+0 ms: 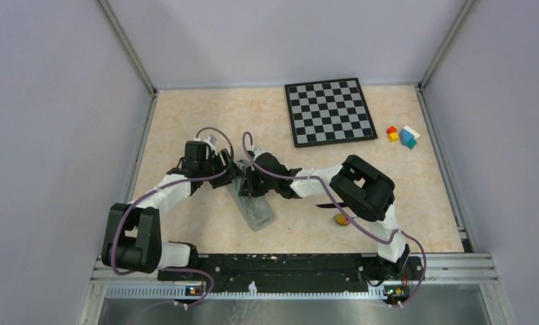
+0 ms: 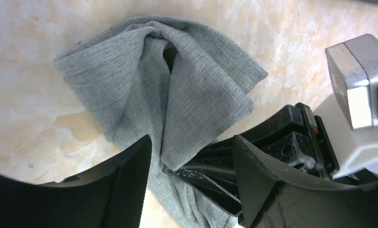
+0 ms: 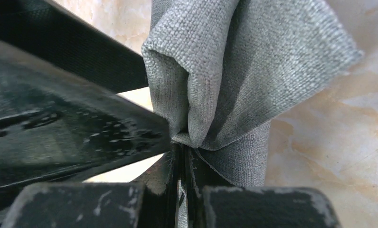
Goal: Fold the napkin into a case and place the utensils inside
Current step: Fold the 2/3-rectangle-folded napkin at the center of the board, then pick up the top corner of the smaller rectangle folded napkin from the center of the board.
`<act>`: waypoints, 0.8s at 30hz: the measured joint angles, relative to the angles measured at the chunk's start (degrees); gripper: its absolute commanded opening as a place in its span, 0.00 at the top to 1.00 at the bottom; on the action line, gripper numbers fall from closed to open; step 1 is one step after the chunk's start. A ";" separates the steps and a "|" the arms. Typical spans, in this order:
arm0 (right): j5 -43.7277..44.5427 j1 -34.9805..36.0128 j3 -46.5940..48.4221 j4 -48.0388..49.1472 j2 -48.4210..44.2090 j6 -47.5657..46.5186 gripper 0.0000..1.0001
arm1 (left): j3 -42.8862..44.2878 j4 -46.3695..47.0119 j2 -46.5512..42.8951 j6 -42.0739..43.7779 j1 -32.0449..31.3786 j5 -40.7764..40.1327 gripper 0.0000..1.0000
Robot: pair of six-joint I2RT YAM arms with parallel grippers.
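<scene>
The grey-green napkin [image 1: 259,215] lies as a narrow folded strip in the middle of the table, its far end lifted and bunched [image 2: 177,80]. My right gripper [image 3: 183,149] is shut on that end, with the cloth [image 3: 234,71] pinched between its fingers. My left gripper [image 2: 192,142] stands open around the same end, its fingers [image 2: 130,180] on either side of the cloth and of the right gripper's black fingers [image 2: 225,166]. In the top view both grippers [image 1: 234,175] [image 1: 251,184] meet over the strip's far end. The dark knife [image 1: 329,205] and the spoon's yellow bowl [image 1: 340,219] lie partly hidden under the right arm.
A black-and-white chessboard [image 1: 329,112] lies at the back right. Small coloured blocks [image 1: 402,135] sit beside it near the right wall. Grey walls close in the table on three sides, and a black rail [image 1: 287,264] runs along the near edge.
</scene>
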 measured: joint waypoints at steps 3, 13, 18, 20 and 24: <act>-0.20 0.00 -0.02 0.28 0.00 -0.04 1.00 | 1.88 0.07 3.28 -0.04 -1.29 -1.49 0.60; -1.49 0.02 -0.72 -1.88 -2.71 -2.51 0.43 | 2.38 0.04 8.44 0.31 -1.46 -6.12 0.79; -1.38 -0.48 -4.09 -5.88 -9.77 -4.74 0.35 | 1.95 0.04 8.44 0.39 -1.42 -6.69 0.80; -1.57 -1.05 -4.52 -6.45 -11.50 -5.29 0.34 | 1.88 0.04 8.44 0.39 -1.40 -6.73 0.81; -2.99 -4.74 -6.16 -6.38 -14.10 -6.16 0.33 | 1.81 0.07 8.44 0.39 -1.40 -6.71 0.81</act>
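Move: The napkin's gathered fold lies almost straight under the open left hand, about 5 cm below and 1 cm ahead and to its left. Its far edge is some 7 cm ahead and 2 cm right of the left hand, its flat near end about 11 cm back and 7 cm right, both roughly 6 cm down. From the right hand, shut on the cloth, that fold is about 4 cm ahead, 3 cm left, level. Down about 4 cm and slightly forward goes the left hand, closing as it sinks until its fingertips pinch the gathered fold, then it holds there. Once that grip is nearly made, the right hand, still shut on the napkin beside it, opens, lets go and draws off up and to its right, about 5 cm each way, fingers left wide. ##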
